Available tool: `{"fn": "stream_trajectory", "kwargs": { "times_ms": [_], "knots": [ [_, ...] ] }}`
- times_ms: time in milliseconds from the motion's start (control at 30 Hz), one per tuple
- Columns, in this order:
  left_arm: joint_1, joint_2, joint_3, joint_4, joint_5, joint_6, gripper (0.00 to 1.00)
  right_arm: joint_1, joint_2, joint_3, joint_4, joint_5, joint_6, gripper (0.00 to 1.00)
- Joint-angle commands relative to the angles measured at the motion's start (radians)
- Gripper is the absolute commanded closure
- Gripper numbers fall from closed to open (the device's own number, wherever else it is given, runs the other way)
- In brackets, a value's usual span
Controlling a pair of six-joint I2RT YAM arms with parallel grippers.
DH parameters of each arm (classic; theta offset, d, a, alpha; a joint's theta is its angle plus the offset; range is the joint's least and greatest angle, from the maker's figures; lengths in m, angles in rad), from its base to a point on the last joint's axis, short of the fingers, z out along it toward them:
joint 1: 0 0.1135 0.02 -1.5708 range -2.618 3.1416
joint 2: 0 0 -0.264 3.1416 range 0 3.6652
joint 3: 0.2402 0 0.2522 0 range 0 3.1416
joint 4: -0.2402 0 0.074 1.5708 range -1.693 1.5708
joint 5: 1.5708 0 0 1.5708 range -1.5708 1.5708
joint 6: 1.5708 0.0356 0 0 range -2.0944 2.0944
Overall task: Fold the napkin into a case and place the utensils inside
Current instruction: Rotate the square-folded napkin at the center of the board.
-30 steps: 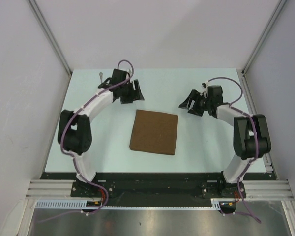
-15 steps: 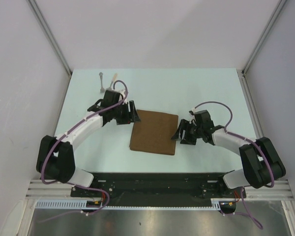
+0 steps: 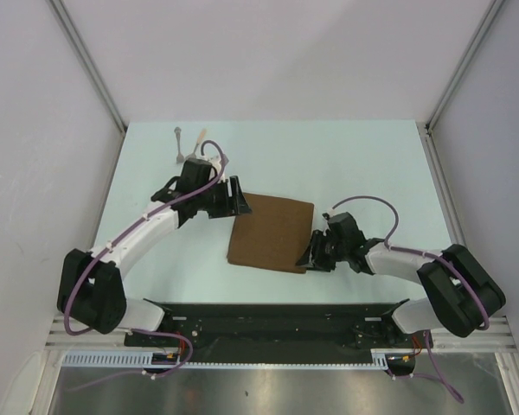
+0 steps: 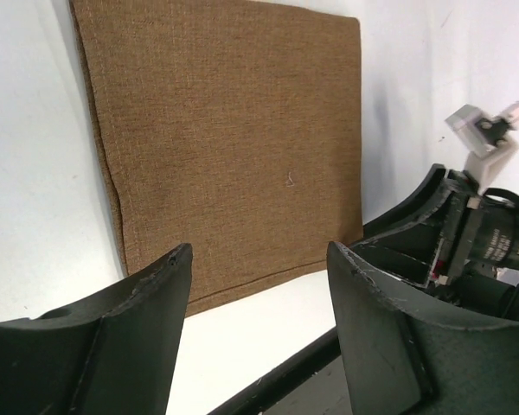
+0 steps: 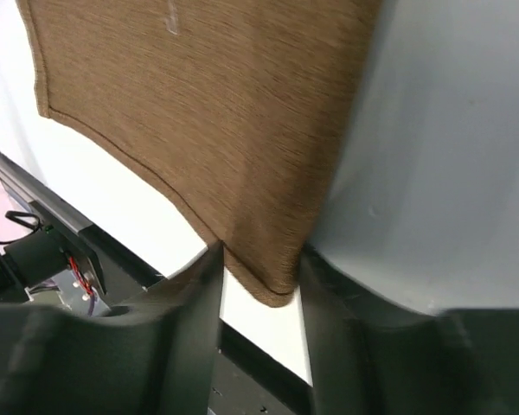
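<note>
The brown napkin (image 3: 271, 232) lies flat and roughly square mid-table, also filling the left wrist view (image 4: 233, 147) and the right wrist view (image 5: 208, 112). My left gripper (image 3: 239, 198) hovers at its far left corner, open, with cloth and bare table in view between its fingers (image 4: 259, 251). My right gripper (image 3: 309, 257) is at the near right corner. Its jaws (image 5: 259, 255) have narrowed around that corner and touch the cloth on both sides, with a gap still showing. The two utensils (image 3: 187, 145) lie at the back left, their heads behind my left arm.
The black front rail (image 3: 277, 311) runs along the table's near edge, close to my right gripper. White walls enclose the table on three sides. My right arm's wrist (image 4: 489, 238) shows at the right of the left wrist view.
Both arms moved in from the back of the table to opposite napkin corners. My right gripper's jaws have narrowed around the near right corner. The left gripper stays open.
</note>
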Motion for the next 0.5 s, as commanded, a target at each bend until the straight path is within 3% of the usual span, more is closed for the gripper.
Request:
{"fn": "stream_trajectory", "kwargs": {
  "times_ms": [0, 33, 133, 267, 333, 467],
  "knots": [
    [-0.005, -0.067, -0.003, 0.014, -0.001, 0.004, 0.32, 0.006, -0.011, -0.049, 0.0, 0.08, 0.058, 0.68],
    [-0.005, -0.07, -0.003, 0.011, -0.002, 0.004, 0.31, 0.004, -0.013, -0.051, -0.038, 0.104, 0.06, 0.82],
    [-0.005, -0.08, 0.006, 0.0, 0.002, 0.008, 0.31, -0.071, -0.02, -0.025, -0.181, 0.184, 0.008, 0.92],
    [-0.004, -0.055, 0.032, -0.01, 0.008, 0.016, 0.3, -0.289, 0.038, 0.11, -0.295, 0.239, -0.153, 0.93],
    [-0.004, -0.012, 0.066, -0.013, 0.031, 0.022, 0.3, -0.388, 0.156, 0.25, -0.281, 0.244, -0.214, 0.91],
    [-0.004, 0.071, 0.116, -0.009, 0.062, 0.028, 0.3, -0.424, 0.46, 0.611, -0.284, 0.26, -0.399, 0.91]
  ]
}}
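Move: The square-folded napkin's near-right corner is already between the right hand's half-open fingers, level with them and about 1 cm below. From that hand the napkin's middle lies some 10 cm ahead and 9 cm to the left; its far-right corner about 18 cm ahead and 3 cm to the right; its near-left corner roughly 22 cm to the left and 1 cm ahead. From the raised left hand, the near-right corner is about 17 cm right, 7 cm back and 13 cm below. The napkin's near-right corner gets pinched as the right fingers close on it, the hand settling about 1 cm lower. Keeping that grip close to the board, the right hand then swings the corner forward and to the right, some 12 cm each way and picking up speed, while the wrist turns some 20 degrees clockwise and dips its left side. ##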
